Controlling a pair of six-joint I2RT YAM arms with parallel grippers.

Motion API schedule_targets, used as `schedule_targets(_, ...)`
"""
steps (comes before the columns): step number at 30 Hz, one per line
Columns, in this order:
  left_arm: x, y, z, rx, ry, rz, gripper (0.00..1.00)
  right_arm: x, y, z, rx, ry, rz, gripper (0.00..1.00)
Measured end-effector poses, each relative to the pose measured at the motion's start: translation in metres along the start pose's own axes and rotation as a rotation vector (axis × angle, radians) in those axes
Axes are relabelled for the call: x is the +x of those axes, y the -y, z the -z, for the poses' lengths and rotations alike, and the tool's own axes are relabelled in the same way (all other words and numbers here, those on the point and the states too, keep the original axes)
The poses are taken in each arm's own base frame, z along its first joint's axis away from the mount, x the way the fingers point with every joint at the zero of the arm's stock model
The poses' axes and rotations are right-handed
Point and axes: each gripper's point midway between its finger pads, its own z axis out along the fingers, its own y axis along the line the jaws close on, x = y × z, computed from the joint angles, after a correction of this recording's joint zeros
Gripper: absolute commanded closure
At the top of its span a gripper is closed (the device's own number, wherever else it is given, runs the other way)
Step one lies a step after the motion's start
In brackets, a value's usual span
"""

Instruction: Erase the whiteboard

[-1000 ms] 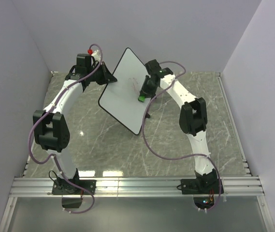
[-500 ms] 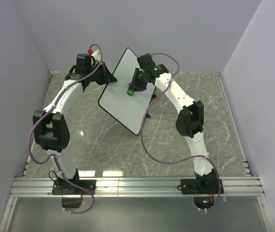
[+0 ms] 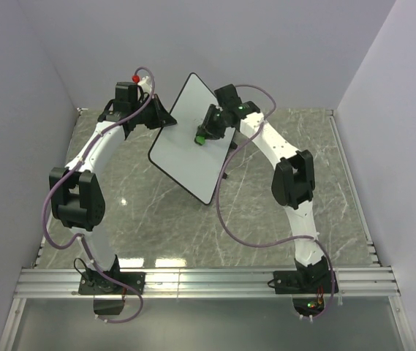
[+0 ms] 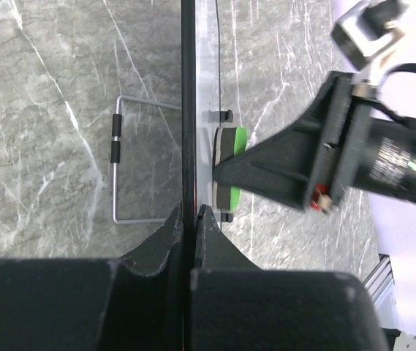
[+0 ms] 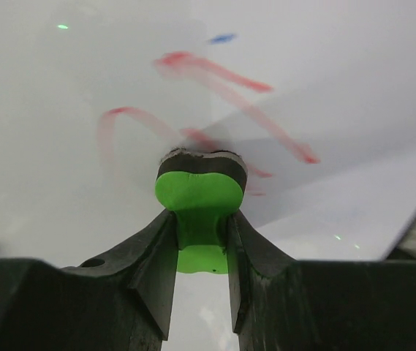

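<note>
The whiteboard (image 3: 186, 146) stands tilted on the table, white with a black edge. My left gripper (image 3: 165, 117) is shut on its left edge; in the left wrist view the board (image 4: 188, 110) is seen edge-on between the jaws of that gripper (image 4: 188, 213). My right gripper (image 3: 209, 129) is shut on the green eraser (image 3: 202, 136), its dark felt face pressed on the board. In the right wrist view the eraser (image 5: 201, 191) sits between the fingers of the right gripper (image 5: 201, 219), touching the board (image 5: 61, 146) amid faded red scribbles (image 5: 215, 77).
A wire stand (image 4: 120, 161) behind the board rests on the grey marble table (image 3: 266, 212). Grey walls close in the left, back and right sides. A metal rail (image 3: 208, 281) runs along the near edge by the arm bases.
My right gripper with the eraser swept up and left across the board, then shifted slightly back right. The left gripper and the board stayed put.
</note>
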Motion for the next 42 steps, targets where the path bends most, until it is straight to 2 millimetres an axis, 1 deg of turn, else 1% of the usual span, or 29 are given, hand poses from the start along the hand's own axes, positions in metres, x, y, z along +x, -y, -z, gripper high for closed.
schedule_targets(3,0.0,0.0,0.0,0.0,-0.001,0.001,1.0,-0.001,0.034,-0.005,0.073,-0.025,-0.023,1.0)
schedule_targets(6,0.0,0.001,0.0,0.003,-0.001,0.0,1.0,-0.002,0.062,-0.008,0.142,-0.044,-0.034,1.0)
schedule_targets(10,0.0,0.001,0.0,0.002,-0.002,0.0,1.0,0.003,0.079,-0.01,0.197,-0.067,-0.029,1.0)
schedule_targets(12,0.0,0.001,0.0,0.003,-0.002,0.0,1.0,0.004,0.082,-0.011,0.209,-0.075,-0.03,1.0)
schedule_targets(14,0.001,0.001,0.001,0.002,-0.003,-0.002,1.0,0.003,0.079,-0.011,0.208,-0.085,-0.029,1.0)
schedule_targets(17,0.001,0.0,0.001,-0.001,-0.004,-0.002,1.0,-0.001,0.063,-0.012,0.143,-0.093,-0.031,1.0)
schedule_targets(19,0.001,-0.001,0.001,-0.003,-0.005,-0.002,1.0,-0.007,0.042,-0.011,0.052,-0.086,-0.037,1.0)
schedule_targets(21,0.001,-0.001,0.001,-0.003,-0.005,-0.001,1.0,-0.016,0.014,-0.008,-0.055,-0.065,-0.04,1.0)
schedule_targets(24,0.0,0.001,0.002,0.0,-0.007,-0.002,1.0,-0.033,-0.034,-0.001,-0.216,-0.012,-0.039,1.0)
schedule_targets(25,0.001,0.001,0.002,0.003,-0.009,-0.003,1.0,-0.038,-0.054,0.003,-0.279,0.011,-0.032,1.0)
schedule_targets(28,0.002,0.003,0.002,0.006,-0.015,-0.009,1.0,-0.043,-0.094,0.013,-0.397,0.055,-0.008,1.0)
schedule_targets(29,0.002,0.002,0.002,0.006,-0.016,-0.01,1.0,-0.043,-0.099,0.014,-0.413,0.062,-0.003,1.0)
schedule_targets(31,0.003,0.001,0.003,-0.001,-0.02,-0.008,1.0,-0.042,-0.1,0.013,-0.415,0.063,0.0,1.0)
schedule_targets(34,0.003,-0.002,0.003,-0.011,-0.02,-0.006,1.0,-0.041,-0.085,0.005,-0.38,0.056,-0.007,1.0)
schedule_targets(36,0.003,-0.004,0.004,-0.016,-0.022,-0.001,1.0,-0.04,-0.064,-0.003,-0.319,0.052,-0.015,1.0)
schedule_targets(42,0.004,-0.005,0.004,-0.019,-0.027,0.002,1.0,-0.043,0.022,-0.021,-0.078,0.028,-0.079,1.0)
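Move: My right hand holds the green eraser against the sloping whiteboard. The last red marks lie about 4 cm ahead of it and 1 cm to its right, at its height. The near board clip, on the low edge, is some 11 cm right, 1 cm ahead and 11 cm lower. The board's raised edge is about 11 cm left, 2 cm ahead and 8 cm higher. From my left hand, which grips that edge, the marks are roughly 2 cm ahead, 12 cm right and 8 cm below. Keeping my grip on the eraser, I wipe down the slope, right and down about 8 cm, then sweep back left and up some 18 cm, edging forward onto the red marks and rolling the wrist about 30 degrees. Then I stroke down to the right again. My left hand stays on the raised edge, steadying the board. ##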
